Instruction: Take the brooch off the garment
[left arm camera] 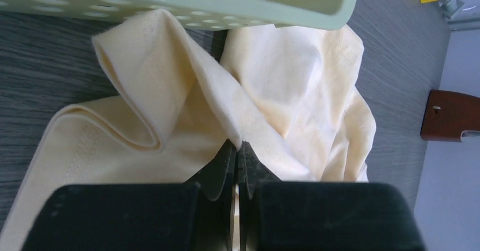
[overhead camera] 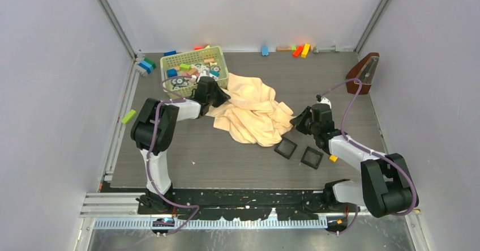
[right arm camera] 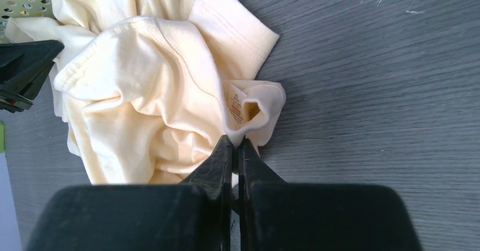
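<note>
A cream-yellow garment (overhead camera: 252, 112) lies crumpled in the middle of the table. My left gripper (overhead camera: 218, 99) sits at its left edge beside the basket, shut on a raised fold of the cloth (left arm camera: 226, 120). My right gripper (overhead camera: 299, 122) is at the garment's right edge, shut on a hem fold next to the care label (right arm camera: 236, 106). In the right wrist view the garment (right arm camera: 147, 98) bunches to the left of the fingers, and the left gripper's black tips (right arm camera: 22, 64) show at the far left. The brooch is hidden in every view.
A pale green perforated basket (overhead camera: 168, 64) of small toys stands just behind the left gripper, its rim (left arm camera: 271, 10) overhanging the cloth. Two black square trays (overhead camera: 286, 147) (overhead camera: 311, 157) lie in front of the garment. A brown metronome (overhead camera: 364, 72) stands at the back right, with loose blocks (overhead camera: 301, 50) along the back edge.
</note>
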Tool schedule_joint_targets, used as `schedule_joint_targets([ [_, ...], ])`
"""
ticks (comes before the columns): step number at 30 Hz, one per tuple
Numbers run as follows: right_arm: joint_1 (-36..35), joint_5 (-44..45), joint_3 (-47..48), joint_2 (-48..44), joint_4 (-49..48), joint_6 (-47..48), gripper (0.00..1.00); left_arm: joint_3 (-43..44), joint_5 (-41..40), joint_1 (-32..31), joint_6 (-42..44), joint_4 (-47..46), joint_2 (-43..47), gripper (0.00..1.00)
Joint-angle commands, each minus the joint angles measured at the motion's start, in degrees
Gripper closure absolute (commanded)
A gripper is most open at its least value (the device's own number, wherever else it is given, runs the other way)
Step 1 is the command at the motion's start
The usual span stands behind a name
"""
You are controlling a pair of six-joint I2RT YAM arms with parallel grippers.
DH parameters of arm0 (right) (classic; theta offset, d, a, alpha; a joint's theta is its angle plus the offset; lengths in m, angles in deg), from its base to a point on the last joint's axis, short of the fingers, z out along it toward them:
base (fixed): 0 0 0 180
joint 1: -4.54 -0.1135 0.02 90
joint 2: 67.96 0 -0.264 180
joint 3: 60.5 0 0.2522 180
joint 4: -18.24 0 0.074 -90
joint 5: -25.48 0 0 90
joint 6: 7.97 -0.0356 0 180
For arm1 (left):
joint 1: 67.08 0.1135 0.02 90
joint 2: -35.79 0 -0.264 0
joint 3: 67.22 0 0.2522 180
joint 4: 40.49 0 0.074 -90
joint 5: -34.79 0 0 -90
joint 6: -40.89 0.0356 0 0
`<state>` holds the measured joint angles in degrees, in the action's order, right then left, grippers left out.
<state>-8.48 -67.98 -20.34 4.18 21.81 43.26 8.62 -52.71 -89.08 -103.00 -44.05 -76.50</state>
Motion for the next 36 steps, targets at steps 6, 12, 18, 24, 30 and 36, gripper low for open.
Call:
schedule_joint_targets([
  [6,-0.3,-1.5,8.2,-6.8,6.2,2.5,0.99,4.7,-8.7,0.3,12.4,12.0,19.1,1.00],
  [12,-0.3,-2.0,26.5,-10.1,18.0,3.0,0.99,15.2,-12.3,3.7,13.7,29.3,30.5,1.00],
  [18,-0.3,-3.1,53.5,-3.7,31.5,5.9,0.99,32.0,-8.7,13.9,13.4,46.2,36.1,1.00],
  [24,-0.3,-2.3,66.1,-3.9,36.1,6.5,0.99,44.2,-10.0,23.3,15.2,55.2,43.2,1.00],
  [30,-0.3,-1.8,75.6,-4.4,36.0,4.8,0.99,54.0,-10.6,23.5,16.1,59.4,45.4,1.00],
  [36,-0.3,-2.8,81.1,-4.7,35.8,3.4,0.99,55.8,-10.5,23.5,15.8,59.3,48.4,1.00],
])
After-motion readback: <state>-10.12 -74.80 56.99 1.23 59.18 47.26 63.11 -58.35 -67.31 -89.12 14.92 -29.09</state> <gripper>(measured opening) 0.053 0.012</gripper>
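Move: Both hands already pinch the cream garment, whose middle lies about 9 cm right, 4 cm back and 3 cm below the left hand, and some 14 cm left, 6 cm ahead and 4 cm below the right. The green basket sits about 13 cm left and 10 cm ahead of the left hand. Nearest the right hand is a black frame, 3 cm left and 7 cm back, 5 cm lower. The brooch can't be seen. Steeply upward, both arms raise the garment from the table by roughly 50 cm, fingers staying shut on its cloth. The left hand swings out left as it climbs, then draws back, turning somewhat counter-clockwise; the right rises nearly straight, easing forward and then back. Both wrists tip the fingers up by about 40 to 45 degrees. ##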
